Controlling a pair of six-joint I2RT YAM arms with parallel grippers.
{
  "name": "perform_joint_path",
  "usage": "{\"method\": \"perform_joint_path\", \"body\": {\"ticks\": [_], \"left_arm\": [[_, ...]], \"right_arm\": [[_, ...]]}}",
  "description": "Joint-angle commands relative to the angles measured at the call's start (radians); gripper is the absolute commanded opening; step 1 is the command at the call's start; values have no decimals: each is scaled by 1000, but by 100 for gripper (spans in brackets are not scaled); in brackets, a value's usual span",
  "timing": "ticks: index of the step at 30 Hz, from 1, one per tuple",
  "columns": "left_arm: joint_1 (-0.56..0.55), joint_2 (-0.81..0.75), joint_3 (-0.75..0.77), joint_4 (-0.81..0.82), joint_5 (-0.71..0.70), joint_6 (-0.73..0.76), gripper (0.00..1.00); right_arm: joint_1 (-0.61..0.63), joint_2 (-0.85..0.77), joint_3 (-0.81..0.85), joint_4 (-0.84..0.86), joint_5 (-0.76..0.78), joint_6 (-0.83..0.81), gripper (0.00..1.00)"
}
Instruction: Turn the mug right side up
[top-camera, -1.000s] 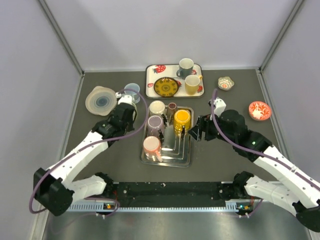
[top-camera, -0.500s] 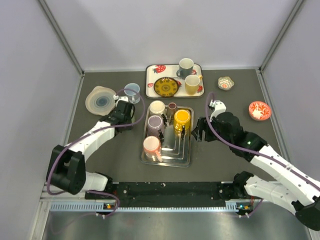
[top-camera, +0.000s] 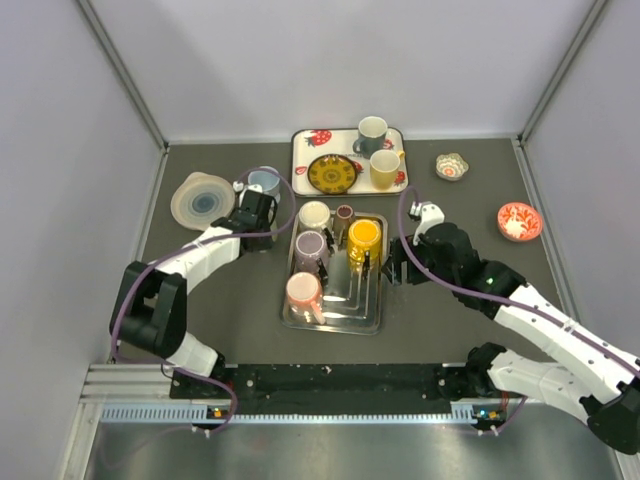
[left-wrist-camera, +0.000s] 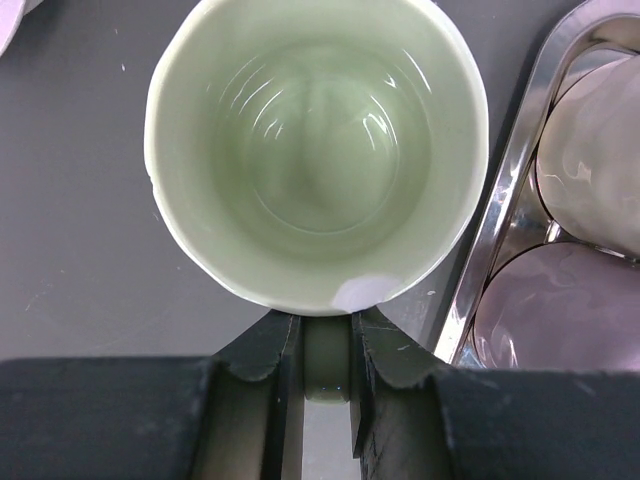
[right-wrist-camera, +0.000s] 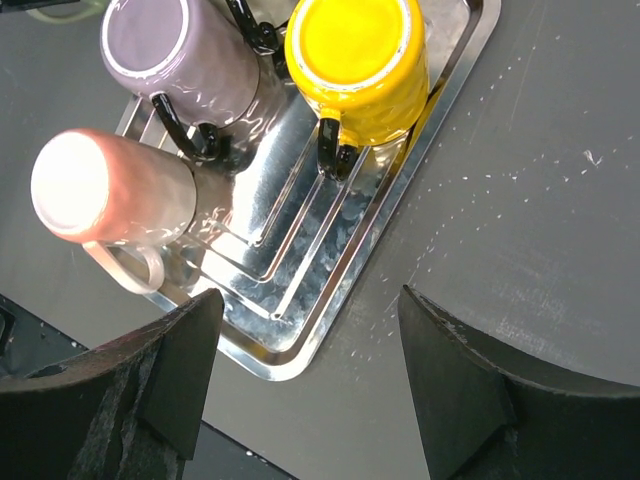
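Observation:
A pale green mug (left-wrist-camera: 315, 150) stands mouth up on the dark table, just left of the metal drying tray (left-wrist-camera: 500, 230). My left gripper (left-wrist-camera: 326, 350) is shut on its handle (left-wrist-camera: 326, 372). In the top view that mug (top-camera: 264, 182) is mostly hidden beneath the left gripper (top-camera: 255, 207). My right gripper (right-wrist-camera: 310, 390) hangs open and empty over the tray's near right corner (right-wrist-camera: 300, 335). Upside down on the tray are a yellow mug (right-wrist-camera: 357, 60), a purple mug (right-wrist-camera: 180, 55) and a pink mug (right-wrist-camera: 110, 190).
A cream mug (top-camera: 314, 215) and a small dark cup (top-camera: 344, 213) stand at the tray's far end. Behind is a strawberry-print tray (top-camera: 302, 170) with two mugs and a dark plate. A glass dish (top-camera: 203, 200) lies left; two small bowls (top-camera: 451, 166) (top-camera: 519, 221) right.
The left arm has folded back at the elbow while keeping its grip, and the green mug has come from tilted to mouth up. The right gripper has drifted slightly left toward the tray.

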Motion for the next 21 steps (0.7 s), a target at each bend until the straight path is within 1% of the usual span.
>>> {"method": "perform_joint_path", "body": {"ticks": [1, 2, 4, 5, 8, 9, 13, 16, 17, 21], "left_arm": [[8, -2, 40, 33, 12, -27, 17], [8, -8, 34, 29, 14, -27, 29], [8, -30, 26, 16, 6, -25, 39], [8, -36, 20, 9, 0, -30, 47], [8, -89, 9, -15, -19, -36, 56], [8, -102, 8, -21, -26, -39, 61], [8, -195, -6, -88, -45, -53, 69], [6, -312, -14, -133, -17, -53, 72], [5, -376, -29, -147, -6, -50, 72], [-18, -533, -89, -149, 41, -63, 73]], "right_arm": [[6, 2, 34, 11, -14, -26, 71], [6, 6, 34, 11, -14, -26, 72], [6, 6, 37, 9, -15, -28, 72], [6, 11, 39, 9, -18, -29, 72], [6, 17, 47, 5, -17, -32, 72], [6, 18, 50, 2, -15, -31, 72], [6, 29, 62, -1, -17, -32, 72], [7, 54, 74, -3, 1, -29, 72], [7, 64, 77, -3, 12, -31, 72], [13, 147, 109, 8, 64, -31, 71]]}}
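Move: The green mug, right side up, is held by its handle in the left fingers, its middle about 6 cm ahead of them, 1 cm to the right and level in height. Beyond it the blue mug stands some 16 cm ahead of the hand, 1 cm right. On the tray the lilac mug lies roughly 12 cm right and 1 cm back, the cream mug 13 cm right and 7 cm ahead. From the right hand the green mug is some 31 cm left, 10 cm ahead and 10 cm lower. The green mug's handle is let go: the left fingers, pinching it at first, spread wide while the hand stays in place. Then the empty left hand climbs about 10 cm, speeding up and drawing back some 3 cm away from the mug towards the base, its fingertips tilting up by roughly 15 degrees. ##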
